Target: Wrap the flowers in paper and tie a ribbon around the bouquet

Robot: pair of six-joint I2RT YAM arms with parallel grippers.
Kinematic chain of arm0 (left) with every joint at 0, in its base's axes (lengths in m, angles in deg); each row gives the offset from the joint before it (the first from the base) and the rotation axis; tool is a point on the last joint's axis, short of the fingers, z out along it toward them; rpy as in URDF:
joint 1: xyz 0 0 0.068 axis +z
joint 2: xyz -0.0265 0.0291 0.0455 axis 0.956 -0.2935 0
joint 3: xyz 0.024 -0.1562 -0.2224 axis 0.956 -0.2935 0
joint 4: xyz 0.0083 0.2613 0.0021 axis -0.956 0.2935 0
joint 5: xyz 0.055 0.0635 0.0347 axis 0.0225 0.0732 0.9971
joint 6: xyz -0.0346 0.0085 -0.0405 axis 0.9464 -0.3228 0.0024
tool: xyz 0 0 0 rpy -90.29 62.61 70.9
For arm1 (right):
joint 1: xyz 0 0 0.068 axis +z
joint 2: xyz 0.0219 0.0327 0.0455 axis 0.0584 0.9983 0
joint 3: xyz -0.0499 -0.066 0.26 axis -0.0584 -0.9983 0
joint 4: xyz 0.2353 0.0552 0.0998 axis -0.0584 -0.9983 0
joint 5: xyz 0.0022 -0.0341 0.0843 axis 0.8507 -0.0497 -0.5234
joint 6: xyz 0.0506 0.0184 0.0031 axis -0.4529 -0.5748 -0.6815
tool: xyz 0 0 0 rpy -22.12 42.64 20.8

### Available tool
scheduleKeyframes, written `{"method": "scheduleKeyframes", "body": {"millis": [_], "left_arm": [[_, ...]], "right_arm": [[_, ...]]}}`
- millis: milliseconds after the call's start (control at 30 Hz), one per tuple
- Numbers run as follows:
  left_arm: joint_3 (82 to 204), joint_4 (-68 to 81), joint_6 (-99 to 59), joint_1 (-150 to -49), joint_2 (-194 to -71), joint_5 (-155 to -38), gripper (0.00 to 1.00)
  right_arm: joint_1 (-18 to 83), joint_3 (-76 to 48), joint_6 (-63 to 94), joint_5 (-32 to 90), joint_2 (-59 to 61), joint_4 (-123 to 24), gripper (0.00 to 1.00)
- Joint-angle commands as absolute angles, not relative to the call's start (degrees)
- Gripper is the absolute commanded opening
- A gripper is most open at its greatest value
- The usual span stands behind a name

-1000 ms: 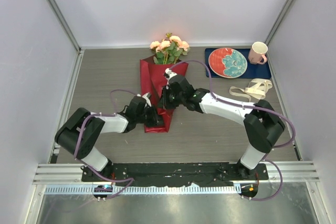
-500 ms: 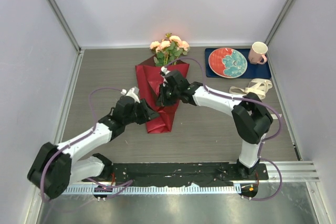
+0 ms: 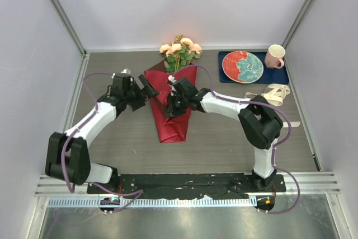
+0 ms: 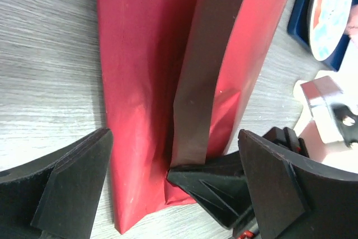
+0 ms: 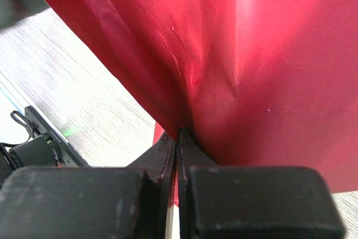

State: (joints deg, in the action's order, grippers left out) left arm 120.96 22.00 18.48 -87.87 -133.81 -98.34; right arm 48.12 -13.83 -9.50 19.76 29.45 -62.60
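The bouquet lies mid-table: peach-pink flowers stick out of the far end of the dark red paper, which is folded round the stems as a long cone. My right gripper is shut on a fold of the paper, its jaws pinched tight on the sheet. My left gripper stands wide open at the cone's left edge, holding nothing. In the left wrist view the paper and a dark flap lie beyond its spread fingers. The cream ribbon lies loose at the right.
A patterned plate and a pink mug rest on a dark blue mat at the back right. The plate also shows in the left wrist view. Metal frame rails run along both sides.
My left gripper opened, let go of the paper's lower part and swung left and toward the far side. The right gripper kept its pinch and shifted slightly left.
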Motion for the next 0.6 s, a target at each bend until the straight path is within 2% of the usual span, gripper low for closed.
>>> {"method": "scheduleKeyframes", "body": {"millis": [0, 100, 200, 233, 267, 300, 333, 367, 400, 433, 500, 567], "left_arm": [[124.4, 22.3, 15.8, -88.0, -138.9, -102.6, 1.00], [125.9, 20.3, 14.9, -88.0, -141.1, -103.7, 0.87], [129.0, 21.6, 12.3, -88.0, -144.8, -103.5, 0.46], [131.1, 22.9, 11.4, -88.0, -146.9, -103.3, 0.25], [132.3, 23.6, 8.9, -88.0, -147.8, -103.0, 0.18], [133.2, 24.3, 8.1, -88.1, -148.5, -103.1, 0.05], [134.6, 24.3, 7.1, -88.0, -149.8, -103.7, 0.00], [135.3, 24.6, 6.1, -88.0, -150.3, -104.5, 0.00], [135.7, 24.5, 4.6, -88.0, -150.8, -104.9, 0.00], [136.3, 24.4, 4.0, -88.0, -151.2, -105.3, 0.00], [137.2, 24.8, 3.0, -88.0, -152.7, -106.0, 0.00], [138.2, 24.5, 2.7, -88.0, -153.8, -107.3, 0.00]], "right_arm": [[48.2, -11.6, -9.3, 18.3, 29.5, -61.4, 0.08], [48.3, -11.5, -9.1, 18.4, 29.5, -61.5, 0.10], [48.3, -11.5, -8.8, 18.1, 29.1, -61.5, 0.15], [48.2, -11.5, -8.6, 17.8, 28.8, -61.9, 0.20], [48.2, -11.1, -7.7, 17.6, 28.6, -62.6, 0.24], [48.2, -11.0, -7.2, 17.5, 26.8, -64.6, 0.34], [48.3, -11.2, -6.5, 17.1, 25.6, -65.3, 0.40], [48.2, -13.1, -5.1, 17.5, 23.8, -65.6, 0.46], [48.1, -14.5, -4.5, 18.1, 22.1, -65.3, 0.59], [48.0, -15.8, -3.9, 18.4, 18.7, -65.1, 0.63], [47.5, -18.9, -3.0, 18.6, 16.4, -64.4, 0.69], [46.1, -20.6, -3.0, 17.0, 15.0, -63.9, 0.70]]}}
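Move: The wrap's loose flap edge, with a strip of the brown inner side showing, lies about 2 cm ahead of the open left hand, 2 cm to its right and 4 cm below. The spot pinched by the right fingers is some 3 cm back, 6 cm right and 6 cm below the left hand, and the flower heads about 22 cm ahead, 13 right and 9 below. From the right hand, the left's part of the edge is some 5 cm ahead, 4 to the left and 2 above. The flap edge passes from one hand to the other: the left hand dips 3 cm onto it, shuts its fully open fingers and pinches it, pushing forward about 5 cm in all and slightly right while turning some 10 degrees clockwise. The right hand keeps its pinch in place until the left has nearly closed, then opens, lets go and backs off up, right and back, roughly 3 to 4 cm. ##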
